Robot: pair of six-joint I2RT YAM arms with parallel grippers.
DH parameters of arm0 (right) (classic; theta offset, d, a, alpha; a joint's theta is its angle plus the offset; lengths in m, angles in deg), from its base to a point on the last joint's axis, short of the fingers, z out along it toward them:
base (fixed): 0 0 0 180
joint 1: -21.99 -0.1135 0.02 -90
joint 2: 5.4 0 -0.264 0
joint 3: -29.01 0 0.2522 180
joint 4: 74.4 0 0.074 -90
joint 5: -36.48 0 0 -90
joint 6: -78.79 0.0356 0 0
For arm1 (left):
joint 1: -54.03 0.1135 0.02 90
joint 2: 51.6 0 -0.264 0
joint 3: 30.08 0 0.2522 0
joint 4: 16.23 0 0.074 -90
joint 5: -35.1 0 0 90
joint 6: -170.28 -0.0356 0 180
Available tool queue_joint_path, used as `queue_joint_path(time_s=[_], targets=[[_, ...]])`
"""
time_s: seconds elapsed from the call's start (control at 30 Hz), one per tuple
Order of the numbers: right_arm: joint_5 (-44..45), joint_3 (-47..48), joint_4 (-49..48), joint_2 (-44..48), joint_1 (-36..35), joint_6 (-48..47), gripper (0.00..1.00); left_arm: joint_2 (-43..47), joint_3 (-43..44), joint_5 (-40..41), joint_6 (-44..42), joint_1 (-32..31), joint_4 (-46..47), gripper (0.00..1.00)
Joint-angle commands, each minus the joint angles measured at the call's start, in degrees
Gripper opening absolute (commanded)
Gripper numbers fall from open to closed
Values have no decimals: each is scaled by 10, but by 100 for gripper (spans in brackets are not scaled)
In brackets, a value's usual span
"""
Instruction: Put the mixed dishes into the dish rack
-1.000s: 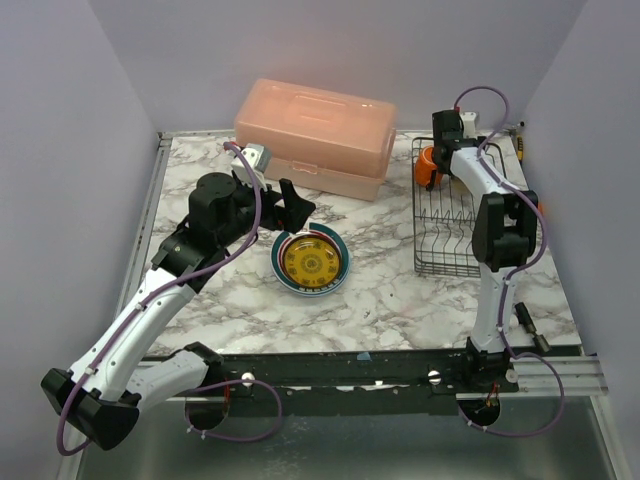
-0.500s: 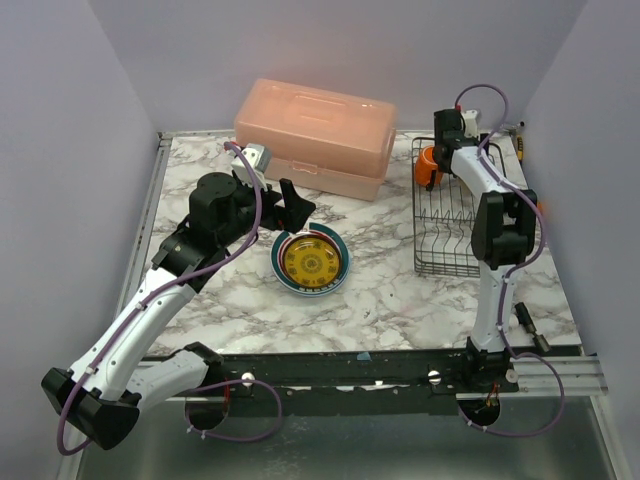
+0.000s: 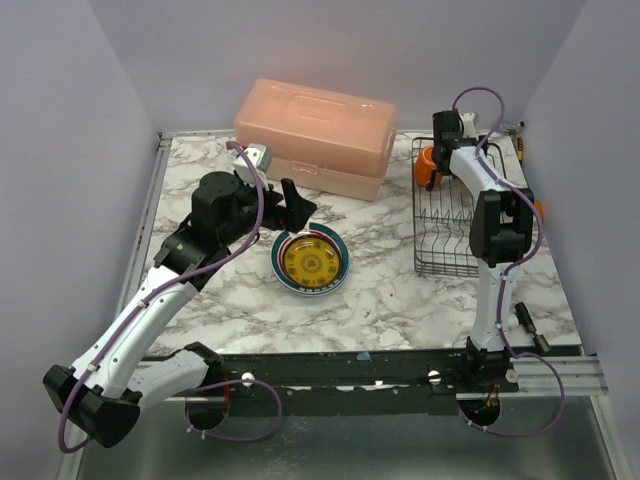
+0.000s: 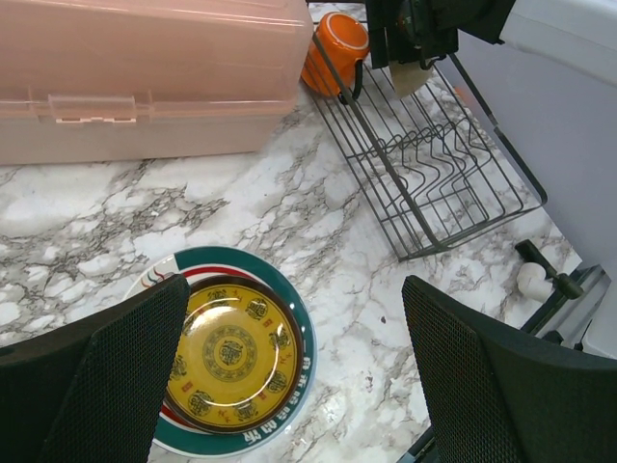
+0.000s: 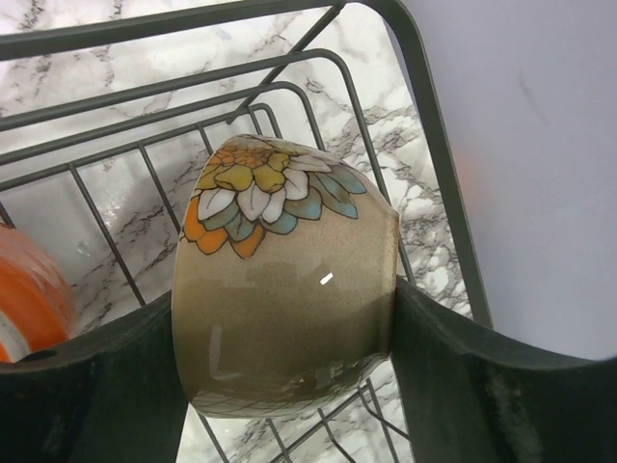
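Observation:
A yellow patterned plate (image 3: 311, 262) lies stacked on a green-rimmed plate (image 4: 294, 318) in the middle of the table. My left gripper (image 3: 293, 205) hovers well above and behind them, open, with nothing between its fingers (image 4: 106, 376). The black wire dish rack (image 3: 447, 225) stands at the right. An orange mug (image 3: 427, 165) sits in its far left corner. My right gripper (image 3: 447, 135) is over the rack's far end, opening around a cream bowl (image 5: 289, 309) painted with a flower. The bowl is turned on its side above the rack wires (image 5: 145, 174).
A big pink lidded box (image 3: 315, 135) stands at the back, left of the rack and close behind my left gripper. The side wall (image 5: 540, 145) rises just beyond the rack's far edge. Bare marble (image 3: 380, 300) lies in front of the plates and rack.

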Motion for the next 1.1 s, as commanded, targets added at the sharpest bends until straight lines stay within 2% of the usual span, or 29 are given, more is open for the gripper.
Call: queue_joint_path(time_s=[0.0,0.1,0.2,0.4,0.67,0.93,1.07], targets=[[-42,31,14,-3,1,7,79,-9,3,-18,7,-3,1,91],[-56,25,2,5,0,2,92,-6,4,-21,8,-3,0,91],[-66,35,4,0,1,0,100,-3,1,-16,8,-3,2,91],[-86,49,24,1,1,13,100,-5,1,-13,6,-3,0,91],[-130,35,45,59,1,45,100,-8,1,-16,7,-3,1,91],[-164,-37,34,144,1,107,100,-11,0,-19,9,-3,1,91],[-170,-118,6,196,3,170,98,-12,0,-22,11,-3,2,91]])
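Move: My right hand still pinches the bowl at the far right end of the dish rack. The rack spot where it will rest lies about 3 cm to the left, 1 cm back and 5 cm below my fingers. The orange mug stands some 11 cm to the left, 3 cm ahead and 4 cm lower. From my left hand, that rack spot is roughly 24 cm ahead, 43 cm right and 26 cm below. I open my right fingers from the bowl's sides to their full width, easing about 1.5 cm forward and a little left towards the mug to let go. Then I lift some 7 cm clear of the rack, drifting farther left and about 3 cm back again, while the hand rolls about 20 degrees with its left side rising. ##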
